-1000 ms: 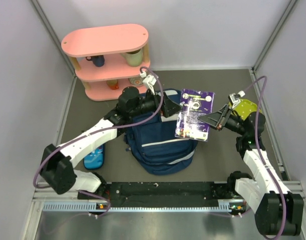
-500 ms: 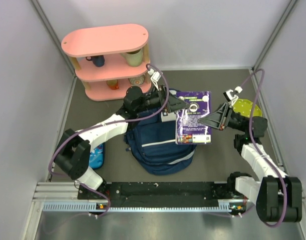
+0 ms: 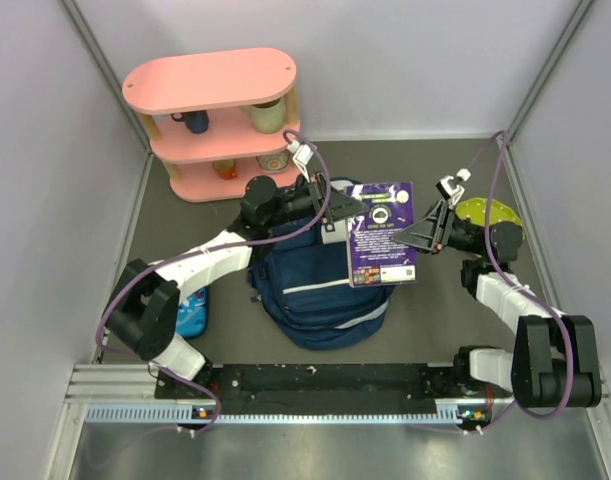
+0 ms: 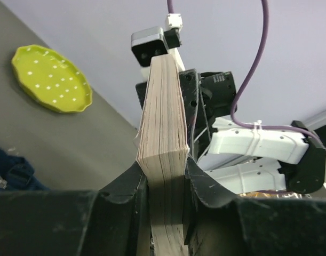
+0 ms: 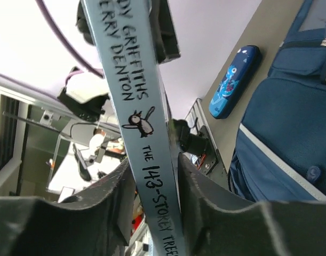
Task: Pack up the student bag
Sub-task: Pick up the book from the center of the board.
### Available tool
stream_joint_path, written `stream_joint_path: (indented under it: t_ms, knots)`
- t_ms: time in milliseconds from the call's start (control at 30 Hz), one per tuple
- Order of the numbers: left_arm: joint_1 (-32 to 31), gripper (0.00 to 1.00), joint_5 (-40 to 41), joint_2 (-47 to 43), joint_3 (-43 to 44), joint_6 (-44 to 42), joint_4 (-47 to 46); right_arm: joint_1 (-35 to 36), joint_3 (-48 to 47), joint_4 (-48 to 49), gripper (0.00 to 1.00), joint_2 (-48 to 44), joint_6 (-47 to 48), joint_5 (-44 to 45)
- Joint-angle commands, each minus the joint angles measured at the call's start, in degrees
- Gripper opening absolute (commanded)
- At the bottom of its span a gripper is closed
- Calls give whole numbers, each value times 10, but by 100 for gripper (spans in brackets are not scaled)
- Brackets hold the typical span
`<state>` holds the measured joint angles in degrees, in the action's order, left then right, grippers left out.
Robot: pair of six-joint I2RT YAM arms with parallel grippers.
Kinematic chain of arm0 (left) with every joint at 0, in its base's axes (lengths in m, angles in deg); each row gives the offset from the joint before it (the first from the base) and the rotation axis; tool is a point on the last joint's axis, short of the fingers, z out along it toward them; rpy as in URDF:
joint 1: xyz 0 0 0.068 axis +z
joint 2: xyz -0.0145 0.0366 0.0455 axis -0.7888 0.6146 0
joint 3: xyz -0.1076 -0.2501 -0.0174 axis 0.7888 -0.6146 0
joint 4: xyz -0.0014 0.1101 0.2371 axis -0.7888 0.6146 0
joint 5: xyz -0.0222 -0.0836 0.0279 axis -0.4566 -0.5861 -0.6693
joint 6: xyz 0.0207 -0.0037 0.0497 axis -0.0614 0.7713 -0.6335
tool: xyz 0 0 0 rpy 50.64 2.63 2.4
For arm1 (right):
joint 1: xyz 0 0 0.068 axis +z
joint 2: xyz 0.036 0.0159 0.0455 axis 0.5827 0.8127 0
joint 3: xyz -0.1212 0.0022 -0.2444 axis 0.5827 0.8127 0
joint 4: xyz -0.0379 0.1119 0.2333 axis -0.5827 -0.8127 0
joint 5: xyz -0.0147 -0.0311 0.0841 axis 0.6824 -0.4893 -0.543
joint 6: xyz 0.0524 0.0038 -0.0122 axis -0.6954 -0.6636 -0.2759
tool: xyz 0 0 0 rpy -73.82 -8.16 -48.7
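A purple-covered book (image 3: 382, 232) hangs in the air over the student bag (image 3: 315, 285), a navy backpack with a thin white stripe lying mid-table. My left gripper (image 3: 337, 208) is shut on the book's left side; in the left wrist view both jaws press the page edge of the book (image 4: 163, 117) at the left gripper (image 4: 163, 170). My right gripper (image 3: 417, 235) is letting go of the right side. In the right wrist view the grey-blue spine of the book (image 5: 128, 80) runs between the jaws of the right gripper (image 5: 154, 176), with the student bag (image 5: 291, 122) below.
A pink three-tier shelf (image 3: 210, 110) with cups stands at the back left. A lime dotted plate (image 3: 485, 213) (image 4: 52, 79) lies behind the right arm. A bright-blue pencil case (image 3: 190, 312) (image 5: 235, 80) lies left of the bag. Grey walls close in on both sides.
My left gripper reached the book's left edge and closed on it. The book stayed nearly in place, and the right arm turned a little with it.
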<state>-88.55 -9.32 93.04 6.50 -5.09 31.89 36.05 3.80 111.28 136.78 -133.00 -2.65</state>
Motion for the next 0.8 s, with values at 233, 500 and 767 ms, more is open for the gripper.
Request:
stream_joint_path:
  t_ms: [233,500,767]
  knots:
    - [17,0,213,-209,-74,-154,200,7,-93,-686,84,-137,434,201]
    - [19,0,325,-292,-87,-192,260,7,-96,-797,93,-242,493,305]
    - [22,0,390,-335,-108,-179,260,38,-148,-941,99,-299,569,454]
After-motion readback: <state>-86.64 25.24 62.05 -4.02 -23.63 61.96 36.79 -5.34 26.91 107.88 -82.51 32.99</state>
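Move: Both hands hold the purple book in the air: its middle is about 5 cm to the right of the left hand and 5 cm back from it, and some 4 cm to the left of the right hand, level with both. The navy backpack's middle lies roughly 24 cm below the left hand, 6 cm to its left and 3 cm back. The pink shelf stands about 26 cm ahead of the left hand and 28 cm to its left. The right fingers spread wide and let go of the book while the left keeps its pinch on the edge and carries the book off, about 12 cm to the left above the backpack and towards the pink shelf, dipping 2 cm early on and swinging some 40 degrees counter-clockwise. The freed right hand moves forward and down, then draws back to the right, still sinking, rolling and turning clockwise. ##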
